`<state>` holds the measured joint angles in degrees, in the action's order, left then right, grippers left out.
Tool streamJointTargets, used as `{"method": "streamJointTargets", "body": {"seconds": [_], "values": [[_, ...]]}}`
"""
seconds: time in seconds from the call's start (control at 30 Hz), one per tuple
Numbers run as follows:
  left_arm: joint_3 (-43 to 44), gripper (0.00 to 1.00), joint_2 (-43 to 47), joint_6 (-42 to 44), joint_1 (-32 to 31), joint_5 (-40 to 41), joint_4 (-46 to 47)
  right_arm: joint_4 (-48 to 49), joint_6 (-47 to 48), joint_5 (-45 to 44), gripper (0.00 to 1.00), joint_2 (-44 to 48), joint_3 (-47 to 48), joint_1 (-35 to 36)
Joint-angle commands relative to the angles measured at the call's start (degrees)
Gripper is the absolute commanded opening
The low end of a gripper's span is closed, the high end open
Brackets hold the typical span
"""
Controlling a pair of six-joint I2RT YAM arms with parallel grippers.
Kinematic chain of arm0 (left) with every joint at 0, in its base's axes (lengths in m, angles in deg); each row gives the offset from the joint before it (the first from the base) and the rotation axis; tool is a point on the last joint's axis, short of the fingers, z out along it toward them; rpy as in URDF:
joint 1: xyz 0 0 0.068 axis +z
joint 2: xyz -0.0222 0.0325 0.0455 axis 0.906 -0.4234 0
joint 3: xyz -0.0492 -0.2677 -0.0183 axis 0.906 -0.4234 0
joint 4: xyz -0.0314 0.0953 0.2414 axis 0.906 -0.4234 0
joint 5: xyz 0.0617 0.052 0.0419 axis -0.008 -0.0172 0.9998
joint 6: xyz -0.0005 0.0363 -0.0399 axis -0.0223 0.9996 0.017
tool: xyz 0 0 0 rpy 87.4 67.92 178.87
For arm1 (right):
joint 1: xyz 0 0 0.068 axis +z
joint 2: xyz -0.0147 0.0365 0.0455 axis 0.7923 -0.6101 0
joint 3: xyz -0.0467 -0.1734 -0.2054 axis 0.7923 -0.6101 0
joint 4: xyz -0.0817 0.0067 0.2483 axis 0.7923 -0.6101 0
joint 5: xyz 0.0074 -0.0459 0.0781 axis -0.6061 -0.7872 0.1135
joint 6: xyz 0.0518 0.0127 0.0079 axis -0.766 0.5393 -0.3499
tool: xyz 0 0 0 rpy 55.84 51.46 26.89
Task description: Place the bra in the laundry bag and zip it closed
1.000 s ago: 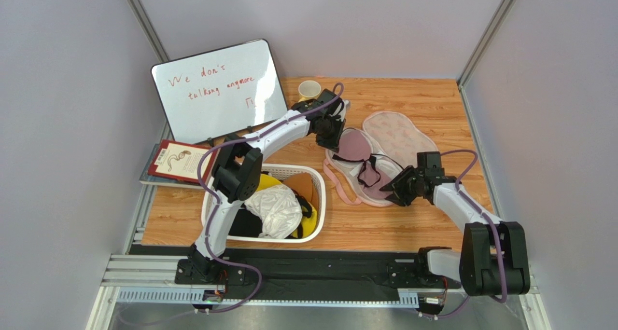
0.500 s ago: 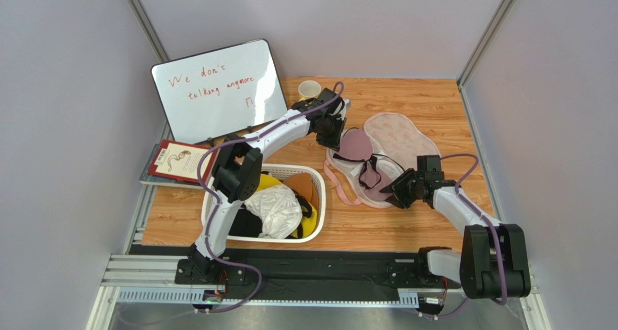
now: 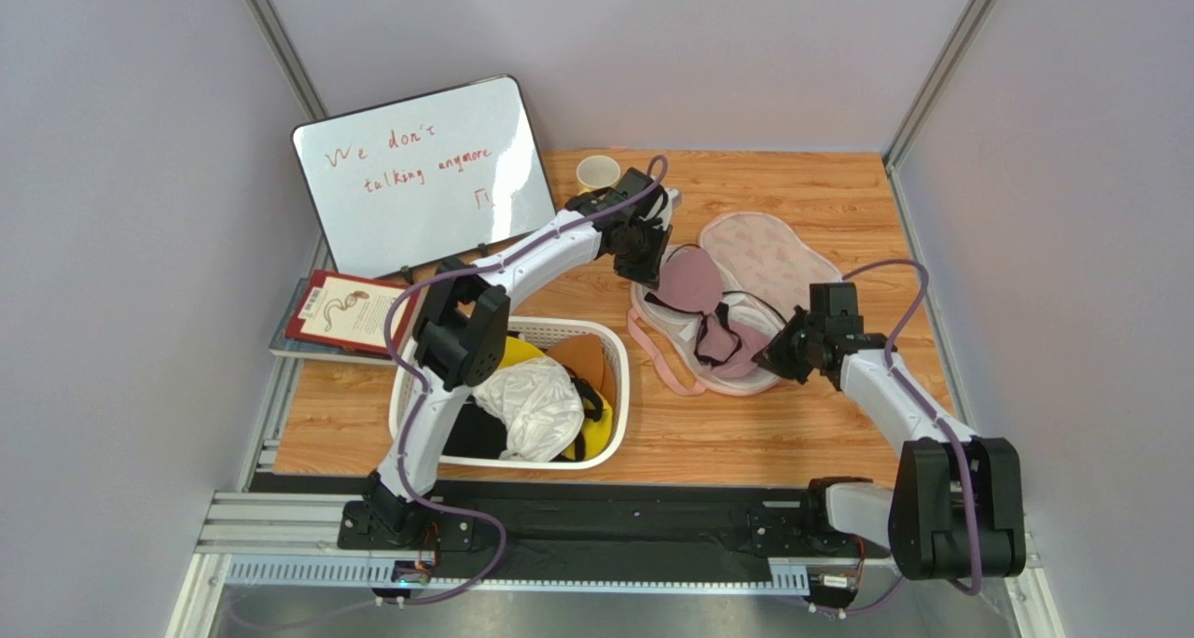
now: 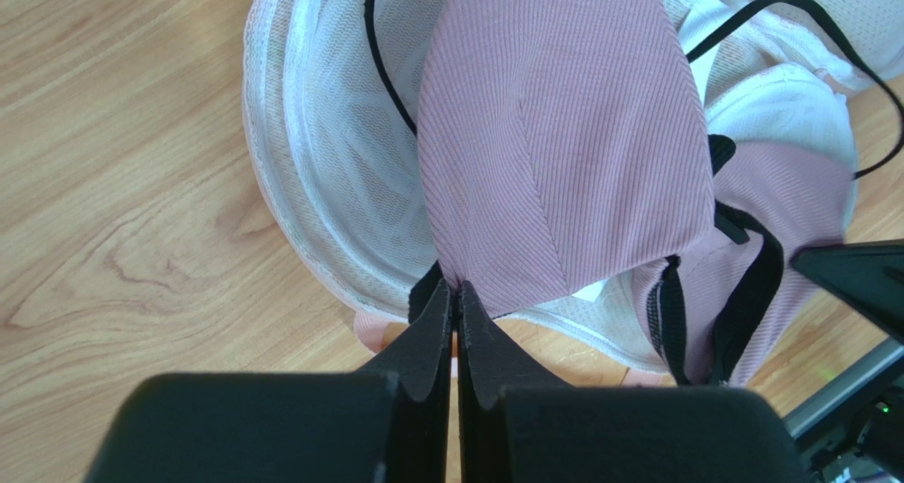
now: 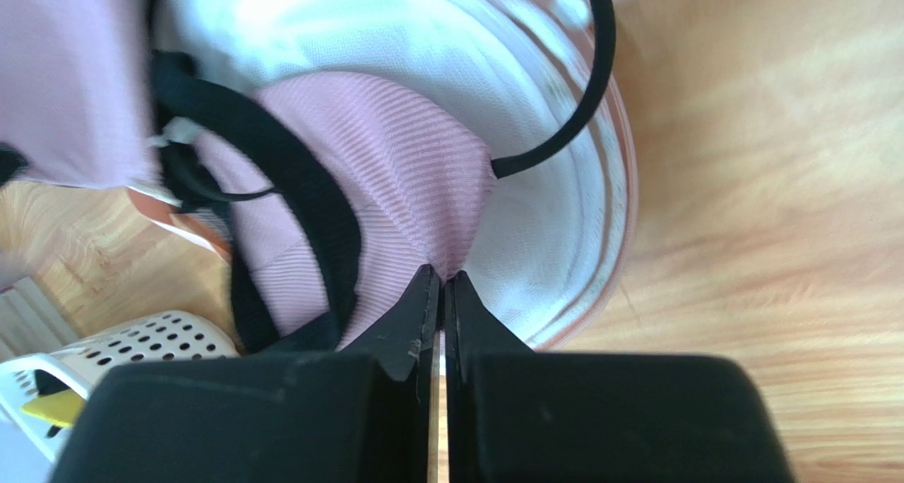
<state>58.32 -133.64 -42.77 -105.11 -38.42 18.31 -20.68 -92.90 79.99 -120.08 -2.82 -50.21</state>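
Note:
The pale pink bra with black straps lies across the open laundry bag, whose printed flap is folded back to the right. In the left wrist view, the left gripper is shut on the edge of one bra cup, above the bag's white mesh. From above, this left gripper is at the bag's far-left side. The right gripper is at the near-right side. It pinches the other bra cup, over the laundry bag's rim.
A white slotted basket with white and yellow garments stands to the left of the bag. A whiteboard, a cup and a book lie at the back left. Grey walls close in both sides.
The right gripper has shut on the near bra cup and shifted slightly right and away. The left gripper has stayed shut in place.

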Motion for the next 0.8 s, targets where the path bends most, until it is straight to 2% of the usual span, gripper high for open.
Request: {"method": "streamJointTargets", "body": {"seconds": [0.0, 0.3, 0.53, 0.77], "values": [[3.31, 0.00, -1.64, 0.98, -0.27, -0.38, 0.81, -1.89, 10.98, -4.81, 0.00, 1.16, 6.50, 0.09], [5.42, 0.00, -3.75, 0.72, -0.27, 0.58, 0.72, -6.55, 18.19, -4.46, 0.00, -5.86, 15.73, 0.09], [7.09, 0.00, -5.24, 0.37, -0.27, 0.23, 0.72, -6.64, 20.13, -6.57, 0.00, -10.00, 17.67, 0.09], [7.89, 0.00, -5.95, 0.45, -0.27, 0.06, 0.72, -7.78, 19.42, -7.18, 0.00, -9.56, 17.06, 0.18]]}}
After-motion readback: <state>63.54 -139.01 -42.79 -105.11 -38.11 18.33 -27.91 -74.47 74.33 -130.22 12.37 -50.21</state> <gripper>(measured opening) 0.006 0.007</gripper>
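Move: The right hand, shut on the outer edge of the bra's near-right cup, is bound for the laundry bag's near-right lobe: its middle lies about 2 cm ahead, 5 cm left and 2 cm below. From there the open bag flap is some 15 cm ahead, and the far-left cup 13 cm ahead and 11 cm left. The left hand pinches that far-left cup; the bag's left lobe lies about 3 cm back, 4 cm right and 5 cm below it. Still pinching the edge of the near-right cup, the right hand lifts and carries it forward in an arc: up about 4 cm, then half of that back down, ending roughly 4 cm forward and a little right, while it rolls its left side down and turns counter-clockwise, near 20 degrees in all. The left hand keeps its pinch on the other cup, first sinking towards the bag, then easing forward and right, about 2 cm each. ##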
